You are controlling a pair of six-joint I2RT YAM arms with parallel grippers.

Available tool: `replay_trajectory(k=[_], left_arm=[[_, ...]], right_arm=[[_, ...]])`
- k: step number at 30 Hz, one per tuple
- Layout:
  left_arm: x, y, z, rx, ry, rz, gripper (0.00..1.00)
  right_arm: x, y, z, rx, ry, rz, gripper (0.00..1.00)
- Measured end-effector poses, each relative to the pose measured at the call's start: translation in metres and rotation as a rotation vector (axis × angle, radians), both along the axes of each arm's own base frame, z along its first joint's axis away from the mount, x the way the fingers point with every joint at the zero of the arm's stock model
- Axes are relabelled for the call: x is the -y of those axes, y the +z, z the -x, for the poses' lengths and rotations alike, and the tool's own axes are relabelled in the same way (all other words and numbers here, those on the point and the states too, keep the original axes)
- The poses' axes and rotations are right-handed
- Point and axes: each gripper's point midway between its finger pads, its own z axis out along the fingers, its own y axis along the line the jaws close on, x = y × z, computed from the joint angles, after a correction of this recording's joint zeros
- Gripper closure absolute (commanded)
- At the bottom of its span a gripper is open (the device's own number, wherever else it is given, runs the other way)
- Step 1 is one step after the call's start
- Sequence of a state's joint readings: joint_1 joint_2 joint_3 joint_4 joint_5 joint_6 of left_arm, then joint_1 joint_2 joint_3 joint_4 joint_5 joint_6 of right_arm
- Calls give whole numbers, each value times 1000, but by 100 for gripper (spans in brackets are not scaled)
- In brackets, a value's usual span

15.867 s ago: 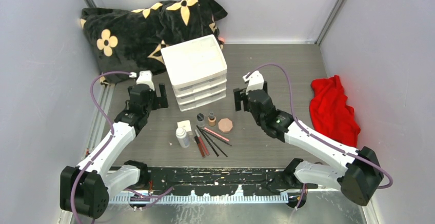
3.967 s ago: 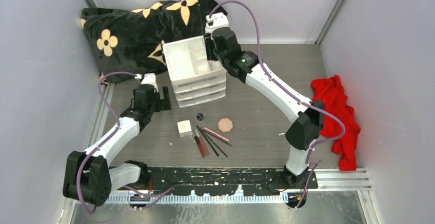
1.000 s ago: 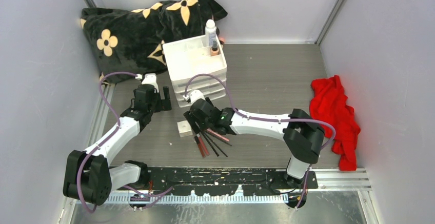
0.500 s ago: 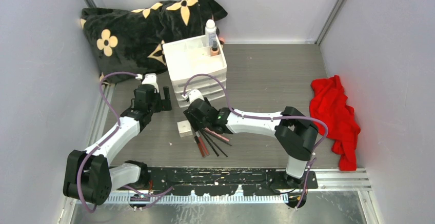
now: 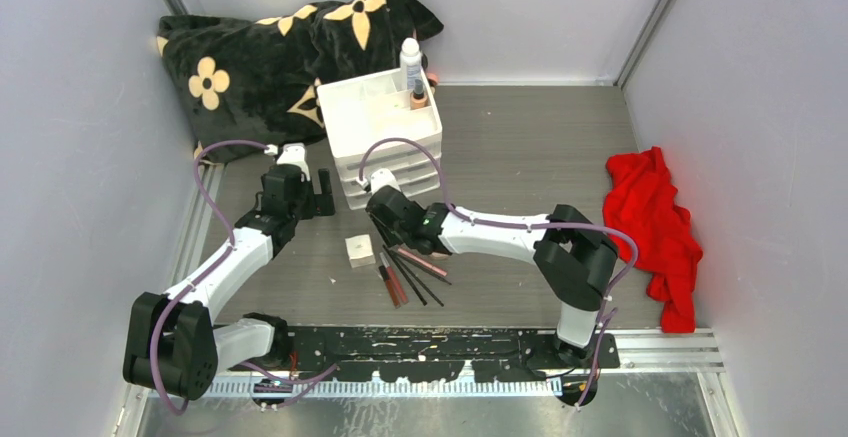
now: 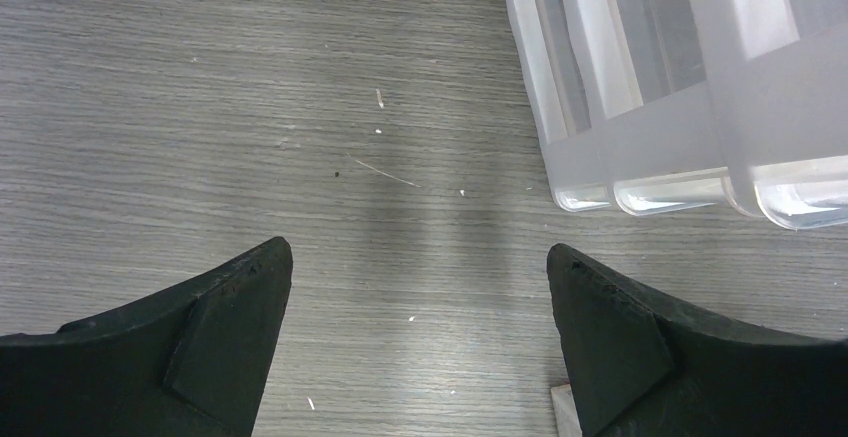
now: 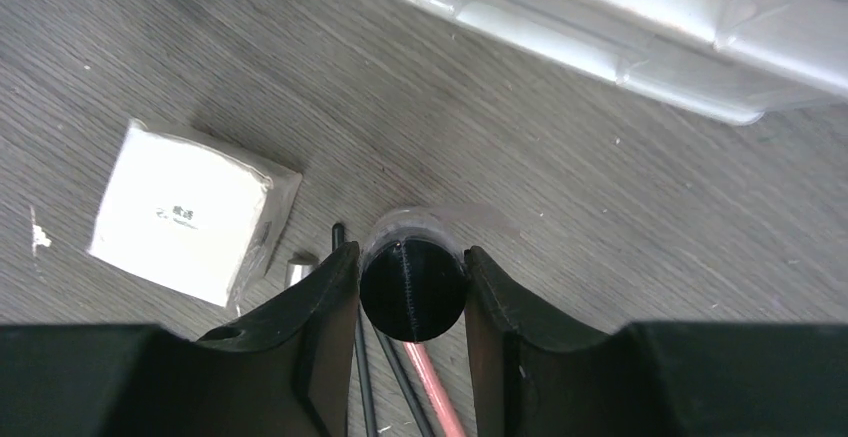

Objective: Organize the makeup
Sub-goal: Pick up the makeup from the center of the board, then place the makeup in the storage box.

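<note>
My right gripper [image 7: 410,254] is low over the table, its jaws pressed against both sides of a small round black-capped jar [image 7: 412,295]; in the top view it [image 5: 386,217] sits just in front of the drawer unit [image 5: 388,175]. A white square box [image 7: 185,212] lies to its left. Thin black pencils [image 5: 422,283] and red and pink tubes [image 5: 391,285] lie just in front of the jar. A white bottle [image 5: 410,55] and a tan bottle [image 5: 418,98] stand in the unit's open top tray [image 5: 365,117]. My left gripper [image 6: 420,262] hangs open over bare table beside the unit.
A red cloth [image 5: 655,219] lies at the right wall. A black cushion with tan flowers [image 5: 260,47] fills the back left corner behind the drawer unit. Grey walls close in both sides and the back.
The right jaws have narrowed onto the black-capped jar, and that gripper has shifted slightly toward the drawer unit. The left arm has not moved.
</note>
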State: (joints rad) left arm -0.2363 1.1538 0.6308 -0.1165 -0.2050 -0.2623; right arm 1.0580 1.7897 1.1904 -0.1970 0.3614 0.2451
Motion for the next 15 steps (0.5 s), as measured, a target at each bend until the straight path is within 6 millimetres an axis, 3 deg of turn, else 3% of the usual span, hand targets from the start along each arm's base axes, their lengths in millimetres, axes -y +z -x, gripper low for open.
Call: replay_trajectory(k=[3,7,10,15], left_arm=[[0,0,0,0,0,0,2],[0,0,0,0,0,0,2],[0,0,0,0,0,0,2],[0,0,0,0,0,0,2]], right_arm=[[-1,13,-3,7,3,18,88],[-6,54,-11,52,12,18,88],[-13,113,-23,118,12,-18,87],[-21,234,-47,282,-16,-179,87]])
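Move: The right hand already grips the black-capped jar; the drawer box's open top tray is about 13 cm ahead, roughly straight on and some 12 cm higher. In that tray the peach bottle stands about 17 cm ahead and 5 cm right of the hand. The white carton is about 4 cm back and 6 cm left, the octagonal compact 2 cm back and 9 cm right. From the left hand, the tray is about 7 cm ahead, 18 cm right and 10 cm up. Right hand, keeping its grip, lifts the jar about 23 cm and 5 cm forward towards the tray, fingers tipping up. ##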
